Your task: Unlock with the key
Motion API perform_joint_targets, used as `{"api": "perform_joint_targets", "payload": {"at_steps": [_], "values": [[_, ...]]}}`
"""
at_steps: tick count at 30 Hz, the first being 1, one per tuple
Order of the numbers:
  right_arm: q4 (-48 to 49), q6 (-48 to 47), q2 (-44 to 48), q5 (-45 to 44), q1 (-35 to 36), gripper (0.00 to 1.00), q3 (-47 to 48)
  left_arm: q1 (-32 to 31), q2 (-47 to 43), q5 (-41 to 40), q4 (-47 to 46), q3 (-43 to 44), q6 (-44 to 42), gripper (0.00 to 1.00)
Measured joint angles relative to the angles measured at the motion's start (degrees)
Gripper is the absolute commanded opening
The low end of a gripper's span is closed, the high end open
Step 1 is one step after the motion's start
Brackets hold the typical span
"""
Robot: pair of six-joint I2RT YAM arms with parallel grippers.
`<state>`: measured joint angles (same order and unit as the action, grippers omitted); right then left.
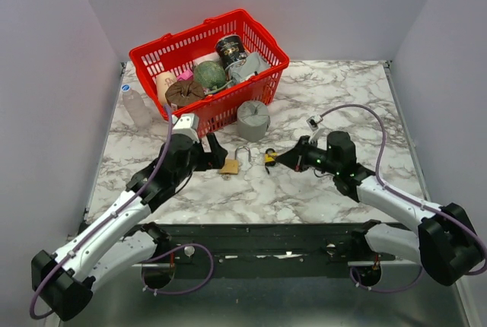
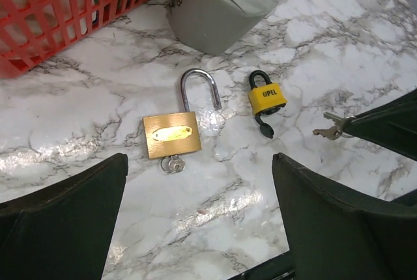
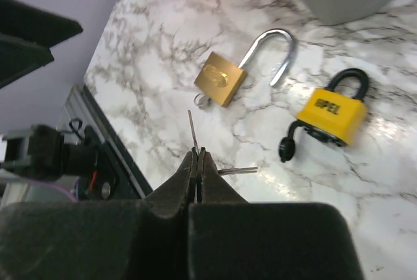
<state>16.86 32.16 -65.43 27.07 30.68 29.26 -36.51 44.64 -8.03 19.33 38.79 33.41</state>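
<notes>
A brass padlock (image 2: 171,135) lies flat on the marble with its steel shackle (image 2: 199,88) swung open and a small key (image 2: 172,163) in its keyhole. My left gripper (image 2: 199,185) hovers open just behind it, holding nothing. To the right lies a yellow padlock (image 2: 266,98) with a black shackle, shut. My right gripper (image 3: 197,156) is shut on a bunch of keys (image 3: 193,130); one blade points up and another (image 3: 238,171) points sideways. From above, the brass padlock (image 1: 230,166) and yellow padlock (image 1: 269,158) lie between the left gripper (image 1: 213,153) and right gripper (image 1: 281,160).
A red basket (image 1: 262,32) full of objects stands at the back left. A grey taped container (image 1: 253,119) sits just behind the padlocks. A clear bottle (image 1: 137,106) stands by the left wall. The table's near edge (image 1: 266,224) runs just in front of the arms.
</notes>
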Motion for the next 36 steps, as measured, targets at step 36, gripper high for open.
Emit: {"api": "perform_joint_targets", "payload": {"at_steps": [36], "values": [[-3.8,7.4,40.9,-28.5,-4.8,0.01,-19.2,-13.5,64.5,-2.4,0.1,37.2,10.7,0.98]]}}
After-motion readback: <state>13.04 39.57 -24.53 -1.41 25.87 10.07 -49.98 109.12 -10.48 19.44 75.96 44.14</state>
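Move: For my empty left hand, the yellow padlock lies about 9 cm ahead, 19 cm to the right and 18 cm below. The brass padlock is roughly 14 cm to the left of it and a little nearer me, and the grey roll stands some 12 cm beyond it and 7 cm to its left. From my right hand, which holds the keys, the yellow padlock is about 10 cm ahead, 3 cm left and 14 cm down. I clear my right hand away from the yellow padlock, about 12 cm to the right, dipping slightly then ending a little higher, swinging clockwise some 35 degrees and keeping the keys pinched. My left hand sweeps right about 19 cm past the brass padlock, sinking 13 cm and edging forward, fingers wide open and tipping steeper down, until they hang over the yellow padlock. ##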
